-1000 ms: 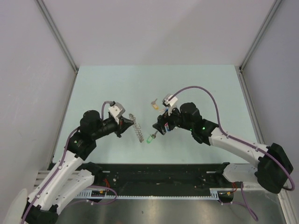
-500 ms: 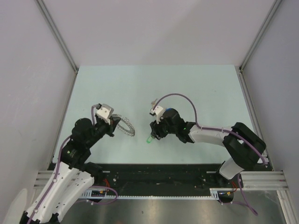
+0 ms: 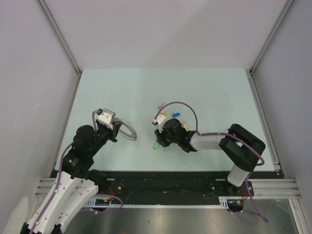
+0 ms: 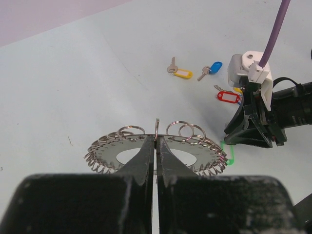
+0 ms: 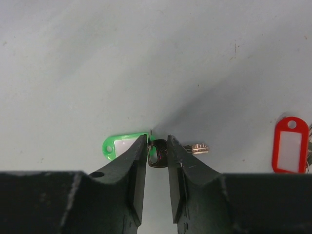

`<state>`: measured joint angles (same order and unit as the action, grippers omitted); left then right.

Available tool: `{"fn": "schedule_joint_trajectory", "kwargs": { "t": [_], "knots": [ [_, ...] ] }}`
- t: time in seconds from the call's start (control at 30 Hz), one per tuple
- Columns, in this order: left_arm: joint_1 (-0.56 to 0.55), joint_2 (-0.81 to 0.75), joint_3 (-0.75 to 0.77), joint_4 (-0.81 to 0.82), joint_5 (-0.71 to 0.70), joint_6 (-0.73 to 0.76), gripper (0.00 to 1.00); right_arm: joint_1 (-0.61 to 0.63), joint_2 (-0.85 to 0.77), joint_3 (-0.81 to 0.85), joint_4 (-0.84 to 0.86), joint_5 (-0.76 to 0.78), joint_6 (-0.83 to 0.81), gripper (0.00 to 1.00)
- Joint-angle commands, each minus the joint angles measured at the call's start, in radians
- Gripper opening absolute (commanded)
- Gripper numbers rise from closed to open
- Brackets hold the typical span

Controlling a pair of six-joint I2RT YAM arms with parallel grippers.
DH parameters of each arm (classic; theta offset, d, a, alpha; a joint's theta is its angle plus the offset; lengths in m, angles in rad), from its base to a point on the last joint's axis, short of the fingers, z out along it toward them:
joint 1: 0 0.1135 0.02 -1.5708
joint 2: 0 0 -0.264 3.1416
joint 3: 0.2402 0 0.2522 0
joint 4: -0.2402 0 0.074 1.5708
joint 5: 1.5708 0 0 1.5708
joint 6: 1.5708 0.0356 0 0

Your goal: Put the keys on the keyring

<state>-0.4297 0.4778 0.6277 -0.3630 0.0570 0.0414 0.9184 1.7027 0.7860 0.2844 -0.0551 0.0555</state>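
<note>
My left gripper is shut on the near rim of the keyring, a flat silver ring edged with many small loops, held tilted above the table. From above, the keyring juts right of the left gripper. My right gripper is down on the table, its jaws pinching the dark head of a key with a green tag; the blade sticks out right. The top view shows the right gripper just above that green tag.
More keys lie beyond the right gripper: one with a yellow tag, one with a blue tag and one with a red tag. The red tag is at the right edge of the right wrist view. Grey walls enclose the pale table.
The right arm swung left and came down over the green-tagged key, its jaws narrowing around the key's head. The left arm drew back left with the keyring, which now lies flatter.
</note>
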Motion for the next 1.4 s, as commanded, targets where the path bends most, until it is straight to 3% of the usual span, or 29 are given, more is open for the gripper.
{"fn": "schedule_joint_trajectory", "kwargs": {
  "t": [0.0,0.3,0.73,0.97,1.2,1.37],
  "knots": [
    [0.006,-0.004,0.003,0.041,-0.003,-0.020,0.00,0.008,0.015,0.035,0.053,0.032,0.007,0.27],
    [0.006,-0.004,0.004,0.041,0.001,-0.021,0.00,0.010,0.031,0.036,0.050,0.014,0.001,0.17],
    [0.006,-0.008,0.003,0.042,0.003,-0.021,0.01,0.025,0.038,0.056,0.012,0.015,-0.011,0.11],
    [0.006,-0.010,0.003,0.041,0.007,-0.023,0.00,0.027,0.025,0.056,0.002,0.012,-0.016,0.00],
    [0.006,0.002,0.004,0.042,0.046,-0.012,0.00,0.025,-0.063,0.056,-0.042,-0.006,-0.043,0.00],
    [0.006,0.041,0.012,0.047,0.148,0.026,0.00,0.016,-0.170,0.056,-0.096,-0.043,-0.092,0.00]
  ]
}}
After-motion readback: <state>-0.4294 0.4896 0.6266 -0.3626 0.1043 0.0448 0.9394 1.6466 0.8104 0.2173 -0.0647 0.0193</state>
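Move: Directly beneath the right hand's open fingertips, about 1 cm down, lies the key with the green tag, tag to the back-left and blade to the front-right. The red tag sits some 8 cm ahead and 6 cm to the right, with a yellow tag about 5 cm farther right of the red one, both on the table. From the left hand, which holds the keyring, the green-tagged key is about 15 cm right, 2 cm ahead and 21 cm below. Closing from about a third open to fully shut, the right fingers pinch the green-tagged key where it joins its tag, while the hand settles roughly 1 cm down and shifts slightly left. Once they are shut, the hand rises about 2 cm from its lowest point, its wrist barely turning. ##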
